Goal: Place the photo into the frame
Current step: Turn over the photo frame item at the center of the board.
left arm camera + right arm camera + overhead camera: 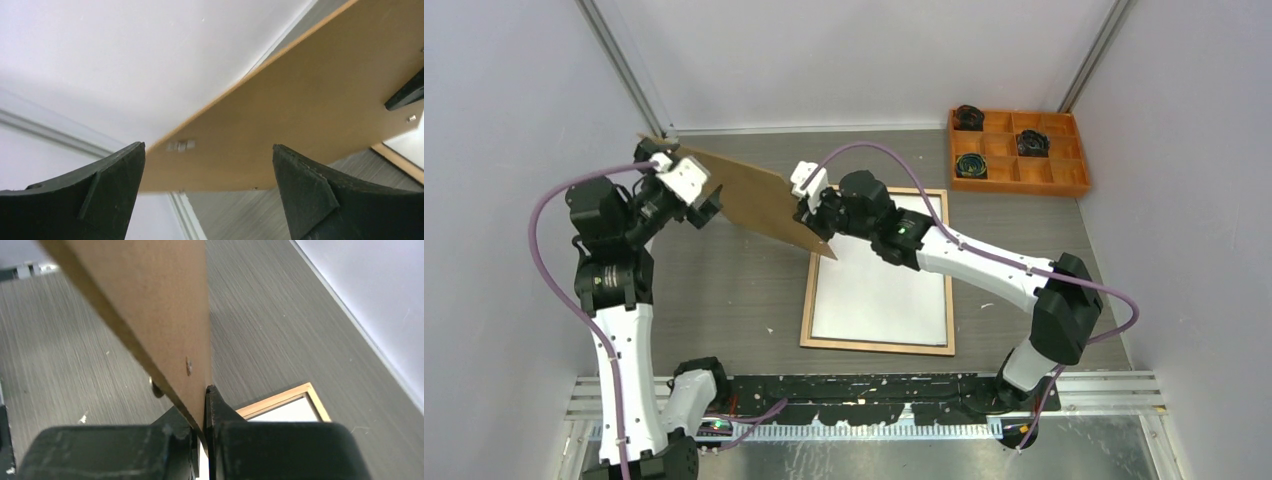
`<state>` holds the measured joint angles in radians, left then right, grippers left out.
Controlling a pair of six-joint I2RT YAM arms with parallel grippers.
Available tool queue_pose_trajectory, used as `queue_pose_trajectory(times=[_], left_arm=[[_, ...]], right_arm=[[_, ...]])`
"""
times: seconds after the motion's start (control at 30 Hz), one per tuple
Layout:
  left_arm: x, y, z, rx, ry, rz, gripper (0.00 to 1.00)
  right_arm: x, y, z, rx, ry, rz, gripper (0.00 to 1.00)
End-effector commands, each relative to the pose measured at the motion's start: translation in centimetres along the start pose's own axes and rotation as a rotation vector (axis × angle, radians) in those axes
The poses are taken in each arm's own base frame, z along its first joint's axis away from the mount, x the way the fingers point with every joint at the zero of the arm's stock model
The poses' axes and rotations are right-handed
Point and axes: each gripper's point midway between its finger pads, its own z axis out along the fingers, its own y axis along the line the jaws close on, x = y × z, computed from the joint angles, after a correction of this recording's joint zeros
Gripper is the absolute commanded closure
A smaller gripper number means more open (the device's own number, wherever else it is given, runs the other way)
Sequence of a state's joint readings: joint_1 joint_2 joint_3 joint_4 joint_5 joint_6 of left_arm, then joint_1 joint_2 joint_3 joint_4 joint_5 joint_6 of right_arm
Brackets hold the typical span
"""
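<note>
The frame point(879, 348) lies flat on the table with its light wood back up, and its corner shows in the right wrist view point(280, 400). A white sheet point(879, 290) fills it; no printed side shows, so I cannot tell whether this is the photo. A brown hardboard backing panel point(759, 197) hangs tilted above the frame's far left corner. My right gripper point(814, 215) is shut on the panel's point(160, 300) right edge, fingertips point(205, 400) pinching it. My left gripper point(707, 203) stands open beside the panel's point(310, 100) left end, with its wide jaws point(209, 165) not touching the panel.
An orange compartment tray point(1024, 187) with dark rolls point(969, 165) in three cells stands at the back right. White walls close in the table on the left, back and right. Purple cables loop over both arms.
</note>
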<state>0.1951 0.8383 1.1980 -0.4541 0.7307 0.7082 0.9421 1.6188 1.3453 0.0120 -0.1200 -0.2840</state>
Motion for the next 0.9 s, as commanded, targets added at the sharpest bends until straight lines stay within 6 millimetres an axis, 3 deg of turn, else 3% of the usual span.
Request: queue_pose_trajectory(times=[0.0, 0.23, 0.4, 0.53, 0.7, 0.87], left_arm=[[-2.4, 3.4, -0.5, -0.155, -0.029, -0.153, 0.00], [0.1, 2.8, -0.8, -0.149, 0.111, -0.276, 0.00], [3.3, 0.4, -0.8, -0.049, 0.248, -0.303, 0.00], [6.1, -2.9, -1.7, 0.052, 0.319, -0.232, 0.00], [10.1, -6.1, -3.0, 0.151, 0.449, -0.189, 0.00], [11.3, -8.0, -3.8, 0.198, 0.449, -0.113, 0.00]], right_arm=[[-9.1, -3.8, -1.9, 0.074, -0.295, 0.238, 0.99], [-9.2, -7.7, -3.2, 0.087, -0.367, 0.592, 0.99], [-9.1, -10.3, -4.2, 0.058, -0.424, 0.804, 0.99], [-8.7, -11.6, -4.9, 0.011, -0.432, 0.993, 0.99], [-8.0, -11.9, -6.3, -0.039, -0.468, 1.165, 0.99], [-6.7, -11.8, -7.5, -0.081, -0.492, 1.303, 0.99]])
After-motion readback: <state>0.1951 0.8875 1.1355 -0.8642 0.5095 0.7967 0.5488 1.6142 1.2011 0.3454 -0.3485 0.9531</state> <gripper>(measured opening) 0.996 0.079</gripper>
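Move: The right hand already grips the brown backing board near its right end; the board's middle hangs some 15 cm to its left, about 4 cm ahead and 7 cm higher. The frame with the white sheet has its middle about 14 cm to this hand's right, level fore and aft, and 24 cm below; the orange tray sits some 33 cm ahead and 48 cm right. From the open left hand the board's middle is about 6 cm right, 5 cm ahead and 6 cm below. Keeping its pinch on the backing board, the right hand sweeps about 9 cm forward and 8 cm right, rising some 5 cm before starting to sink, while the wrist rolls and tips through roughly 75 degrees to turn the board over beside the frame. The left hand, fingers staying wide open, eases a few centimetres left and slightly up and forward, then drops away about 14 cm and draws back a little, its fingers tipping down nearly 30 degrees. ##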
